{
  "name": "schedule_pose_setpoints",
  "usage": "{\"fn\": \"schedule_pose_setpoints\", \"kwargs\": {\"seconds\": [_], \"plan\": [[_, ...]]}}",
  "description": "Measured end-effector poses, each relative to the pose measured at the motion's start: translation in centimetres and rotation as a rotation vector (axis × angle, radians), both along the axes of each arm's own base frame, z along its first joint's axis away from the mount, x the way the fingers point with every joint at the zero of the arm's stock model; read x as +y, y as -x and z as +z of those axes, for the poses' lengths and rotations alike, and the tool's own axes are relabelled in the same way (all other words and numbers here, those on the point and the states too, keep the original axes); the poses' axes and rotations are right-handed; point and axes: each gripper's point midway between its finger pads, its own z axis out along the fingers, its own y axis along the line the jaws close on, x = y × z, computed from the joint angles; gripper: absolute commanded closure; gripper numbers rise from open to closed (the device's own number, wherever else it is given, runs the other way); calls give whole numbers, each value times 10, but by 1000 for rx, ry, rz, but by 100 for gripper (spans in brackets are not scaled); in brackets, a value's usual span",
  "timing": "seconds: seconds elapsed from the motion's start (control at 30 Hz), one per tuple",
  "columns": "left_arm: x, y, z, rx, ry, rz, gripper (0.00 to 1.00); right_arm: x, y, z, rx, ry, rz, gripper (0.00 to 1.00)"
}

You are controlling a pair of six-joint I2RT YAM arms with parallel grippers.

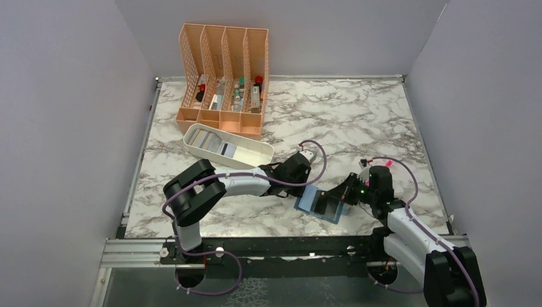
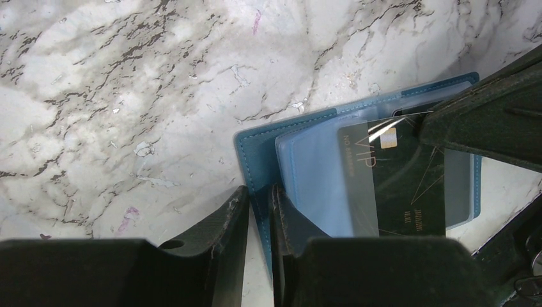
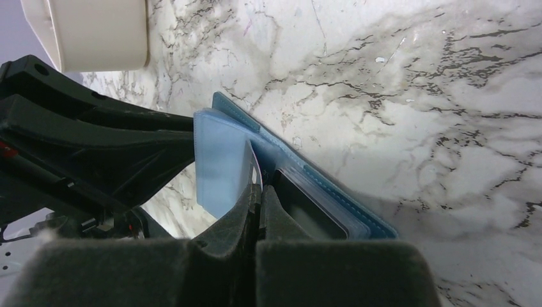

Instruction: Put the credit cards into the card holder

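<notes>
The card holder (image 1: 317,203) lies open on the marble between the two arms, teal outside with light-blue clear sleeves. My left gripper (image 2: 259,204) straddles the teal cover's edge (image 2: 254,150). A dark credit card (image 2: 399,185) marked VIP sits among the sleeves, its top under the right gripper's finger (image 2: 486,121). My right gripper (image 3: 260,195) is shut on a thin pale card edge (image 3: 257,167) standing in the holder (image 3: 332,192), with a light-blue sleeve (image 3: 220,166) raised to its left. More credit cards (image 1: 209,139) lie in the white tray.
A long white tray (image 1: 259,155) stands behind the left arm. Behind it is a tall peach mesh organizer (image 1: 224,64) with small bottles inside. Grey walls enclose the table on three sides. The tray's corner (image 3: 96,32) shows in the right wrist view.
</notes>
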Motion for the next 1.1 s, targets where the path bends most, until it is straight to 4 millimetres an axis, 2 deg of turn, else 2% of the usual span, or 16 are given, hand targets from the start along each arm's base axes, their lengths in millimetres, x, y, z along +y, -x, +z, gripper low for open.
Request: {"fn": "schedule_pose_setpoints", "kwargs": {"seconds": [0.4, 0.63, 0.8, 0.87, 1.0, 1.1], "plan": [[0, 0, 0, -3, -2, 2, 77, 3, -3, 5, -115, -45, -5, 99], [4, -4, 1, -25, -11, 25, 60, 4, -3, 9, -146, -75, -21, 98], [19, 0, 7, -25, -41, 41, 58, 4, -3, 6, -126, -72, -18, 74], [20, 2, 18, -32, -27, 39, 58, 4, -3, 2, -91, -61, -13, 65], [18, 1, 44, -58, 30, 40, 58, 3, -3, -3, -6, -30, -10, 64], [16, 5, 49, -51, 54, 29, 61, 1, -5, -2, 24, -5, -15, 71]]}}
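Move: The card holder lies open with its middle roughly 5 cm right and 3 cm back of the left hand, whose tips are at its left edge. The right hand holds the black VIP card, whose middle is about 3 cm back and 2 cm left of it; the clear pocket it is entering is centred some 5 cm left and 1 cm back, a bit lower. From the left hand, the white tray is about 22 cm left and 14 cm forward. The black card, already partly in the clear pocket, is still pinched near its far right corner as the right hand rises about 1 cm, tilting its fingers up some 10 degrees, then opens, dips back and tilts down again. The left fingers at the holder's left edge hold still, then spread, slip about 2 cm left out from the page edge and lift clear, some 5 cm up. ##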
